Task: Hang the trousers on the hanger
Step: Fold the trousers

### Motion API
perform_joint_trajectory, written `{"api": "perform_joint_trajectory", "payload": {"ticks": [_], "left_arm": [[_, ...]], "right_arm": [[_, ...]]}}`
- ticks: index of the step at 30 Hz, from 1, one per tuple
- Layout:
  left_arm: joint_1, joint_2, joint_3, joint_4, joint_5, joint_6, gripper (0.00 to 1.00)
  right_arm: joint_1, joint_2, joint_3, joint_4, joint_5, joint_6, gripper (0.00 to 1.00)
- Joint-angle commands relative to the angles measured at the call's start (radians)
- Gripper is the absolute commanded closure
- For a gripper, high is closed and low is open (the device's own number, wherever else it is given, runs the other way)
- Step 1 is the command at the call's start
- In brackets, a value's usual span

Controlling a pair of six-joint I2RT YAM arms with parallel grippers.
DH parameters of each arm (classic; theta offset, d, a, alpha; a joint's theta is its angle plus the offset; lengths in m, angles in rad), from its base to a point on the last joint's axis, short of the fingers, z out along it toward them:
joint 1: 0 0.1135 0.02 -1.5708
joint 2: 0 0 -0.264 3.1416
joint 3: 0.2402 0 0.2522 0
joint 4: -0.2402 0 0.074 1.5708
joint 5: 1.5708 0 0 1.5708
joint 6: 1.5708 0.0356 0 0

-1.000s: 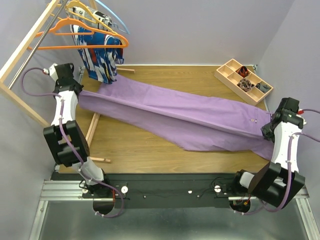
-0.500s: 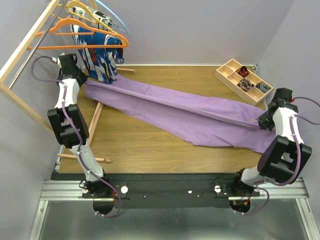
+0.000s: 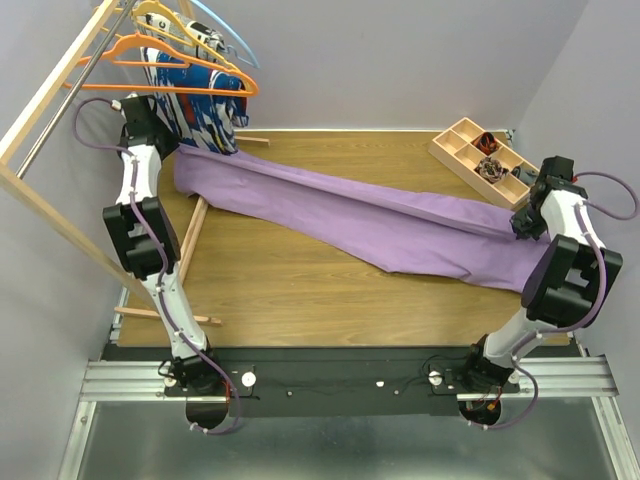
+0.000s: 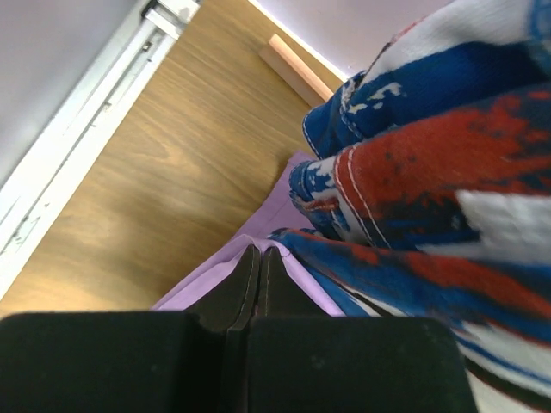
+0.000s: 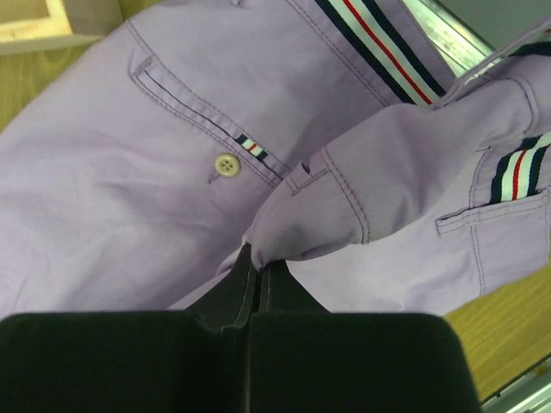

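The lilac trousers (image 3: 380,215) stretch across the wooden table from the far left to the right edge. My left gripper (image 3: 168,152) is shut on a leg hem of the trousers (image 4: 215,267), close under the blue, white and red garment. My right gripper (image 3: 520,228) is shut on a fold of the trousers (image 5: 310,215) near the striped waistband and a button pocket. The bright orange hanger (image 3: 100,86) hangs on the rack above the left gripper, with nothing on its bottom bar.
A blue, white and red patterned garment (image 3: 195,115) hangs on the wooden rack (image 3: 45,95) and brushes the left gripper's side (image 4: 430,172). A yellow-orange hanger (image 3: 165,18) and a light blue one (image 3: 235,40) hang behind. A wooden compartment tray (image 3: 487,160) sits far right.
Both arms have reached farther from their bases, carrying the trousers toward the back. The left gripper moved closer to the rack and the patterned garment. Both grips have held.
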Motion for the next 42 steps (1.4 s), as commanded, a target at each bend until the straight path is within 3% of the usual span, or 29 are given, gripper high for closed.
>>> {"api": "perform_joint_trajectory", "payload": {"ticks": [1,30,32,33,35,36,37,38,39,40,42], "left_arm": [[0.043,0.055,0.08,0.095,-0.107,0.028,1.0],[0.001,0.279,0.274,0.218,0.017,-0.018,1.0],[0.003,0.285,0.276,0.215,0.014,-0.022,0.9],[0.001,0.287,0.274,0.209,0.014,-0.028,0.75],[0.001,0.287,0.27,0.201,0.012,-0.03,0.64],[0.0,0.284,0.262,0.195,0.009,-0.028,0.54],[0.0,0.276,0.242,0.192,0.0,-0.028,0.51],[-0.002,0.271,0.232,0.187,-0.001,-0.025,0.48],[0.0,0.267,0.221,0.181,-0.003,-0.022,0.43],[0.001,0.255,0.198,0.179,-0.004,-0.01,0.42],[0.0,0.242,0.169,0.178,-0.003,-0.004,0.37]], "right_arm": [[-0.024,0.072,0.096,0.06,0.18,-0.071,0.99],[0.048,0.252,0.251,0.058,0.148,-0.052,0.94],[0.048,0.254,0.258,0.058,0.131,-0.051,0.91],[0.049,0.255,0.263,0.058,0.123,-0.049,0.88],[0.051,0.251,0.271,0.058,0.1,-0.045,0.73],[0.054,0.246,0.274,0.06,0.095,-0.048,0.65],[0.057,0.243,0.275,0.06,0.083,-0.051,0.53],[0.06,0.24,0.28,0.06,0.079,-0.054,0.49],[0.062,0.238,0.285,0.06,0.074,-0.06,0.18],[0.066,0.235,0.286,0.06,0.065,-0.064,0.0],[0.071,0.229,0.291,0.061,0.057,-0.075,0.0]]}}
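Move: Both my hands keep their pinch on the trousers' lifted edge, the left at a leg hem, the right at the waist. For my left, the far hem corner lies roughly 7 cm ahead, 5 cm right and 13 cm below, and the hanging shirt's lower end is about 3 cm ahead, 6 cm right, near hand height. From my right, the far waist corner lies some 7 cm ahead, 6 right and 6 below, and the wooden tray's middle about 17 cm ahead, 8 left and 5 below. I carry both pinched ends on forward together, about 7 cm, towards the far edge of the trousers, my left sinking about 4 cm beside the hanging shirt and my right only some 2 cm. Then I open both grippers and let go of the cloth; as they open, my left slips a couple of centimetres left and my right starts to rise. ##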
